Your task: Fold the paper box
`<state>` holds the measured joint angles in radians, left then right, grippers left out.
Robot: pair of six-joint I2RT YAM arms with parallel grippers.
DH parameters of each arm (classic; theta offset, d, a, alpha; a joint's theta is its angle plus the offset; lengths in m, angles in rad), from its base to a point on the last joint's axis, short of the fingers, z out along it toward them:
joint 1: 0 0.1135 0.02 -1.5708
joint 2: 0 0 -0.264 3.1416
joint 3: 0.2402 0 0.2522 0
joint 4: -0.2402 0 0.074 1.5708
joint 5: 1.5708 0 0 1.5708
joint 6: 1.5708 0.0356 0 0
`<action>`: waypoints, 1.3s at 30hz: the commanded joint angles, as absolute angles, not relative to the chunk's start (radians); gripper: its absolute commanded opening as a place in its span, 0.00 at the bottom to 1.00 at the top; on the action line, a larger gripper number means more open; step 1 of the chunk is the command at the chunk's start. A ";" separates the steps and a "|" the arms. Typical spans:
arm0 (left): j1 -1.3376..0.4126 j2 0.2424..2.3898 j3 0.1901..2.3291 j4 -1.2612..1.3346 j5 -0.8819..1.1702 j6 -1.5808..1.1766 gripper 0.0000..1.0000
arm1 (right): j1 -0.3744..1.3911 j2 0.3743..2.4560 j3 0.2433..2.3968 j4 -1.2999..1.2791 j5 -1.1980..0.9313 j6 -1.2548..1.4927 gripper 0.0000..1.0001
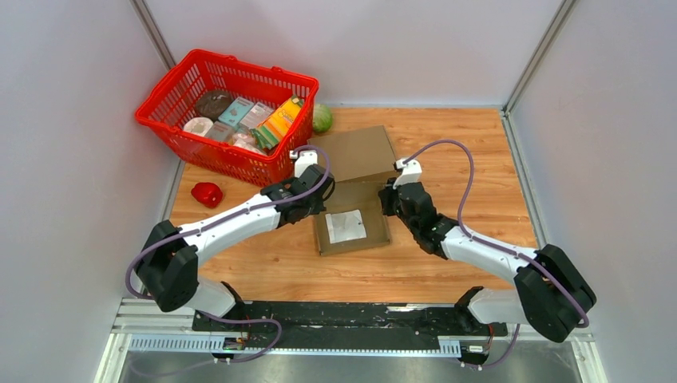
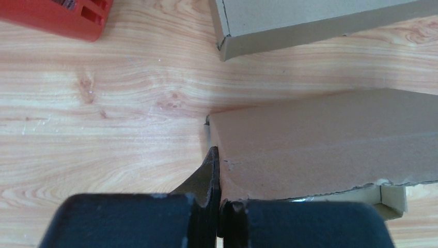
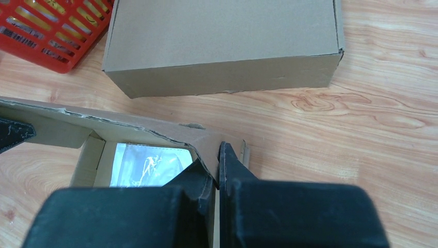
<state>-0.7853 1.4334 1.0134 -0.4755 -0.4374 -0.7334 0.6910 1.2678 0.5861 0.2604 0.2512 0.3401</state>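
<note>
The paper box (image 1: pixel 354 239) is a shallow brown carton lying open at mid table, with a white packet (image 1: pixel 346 226) inside. My left gripper (image 1: pixel 317 201) is at its far left corner. In the left wrist view the left gripper (image 2: pixel 217 170) is shut on the edge of a raised cardboard flap (image 2: pixel 320 144). My right gripper (image 1: pixel 390 199) is at the far right corner. In the right wrist view the right gripper (image 3: pixel 217 157) pinches the box wall (image 3: pixel 206 142), and the packet (image 3: pixel 150 165) shows inside.
A closed cardboard box (image 1: pixel 355 152) sits just behind the open one. A red basket (image 1: pixel 209 153) of groceries stands at the back left, with a green vegetable (image 1: pixel 322 118) beside it. A red pepper (image 1: pixel 207 194) lies left of the left arm. Walls enclose the table.
</note>
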 commanded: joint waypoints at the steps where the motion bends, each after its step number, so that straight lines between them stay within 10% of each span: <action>1: -0.827 1.462 1.081 -0.534 -0.486 -0.860 0.00 | 0.736 1.238 0.583 0.327 0.297 0.399 0.00; 24: -1.060 1.431 0.807 -0.244 -0.834 -0.917 0.00 | 0.831 1.062 0.325 0.500 0.502 0.446 0.03; 30: -1.097 1.457 0.807 -0.244 -0.870 -0.917 0.00 | 0.851 0.867 0.377 0.060 0.471 0.595 0.46; 39: -1.138 1.459 0.818 -0.288 -0.928 -0.919 0.00 | 0.831 0.583 0.651 -0.661 0.253 0.872 0.84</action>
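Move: The small box's lid is still held between both shut grippers, one at each side. From the left hand the tray's near wall, towards which the lid is drawn, lies about 10 cm back, 8 cm to the right and 8 cm lower; the white packet inside is roughly 5 cm back and 6 cm right, the closed box some 12 cm ahead and 8 cm right. From the right hand that near wall is about 10 cm back and 7 cm left. The small box's lid, pinched at both sides, is drawn back towards the near wall and lowered, the hands also drifting right; the left keeps its grip through about 4 cm back and 2 cm down, its fingers tipping up some 15 degrees. The right goes down with it, then opens wide, lets go and pulls away fast backwards, upwards and to the right, ending about 11 cm back from its start. ##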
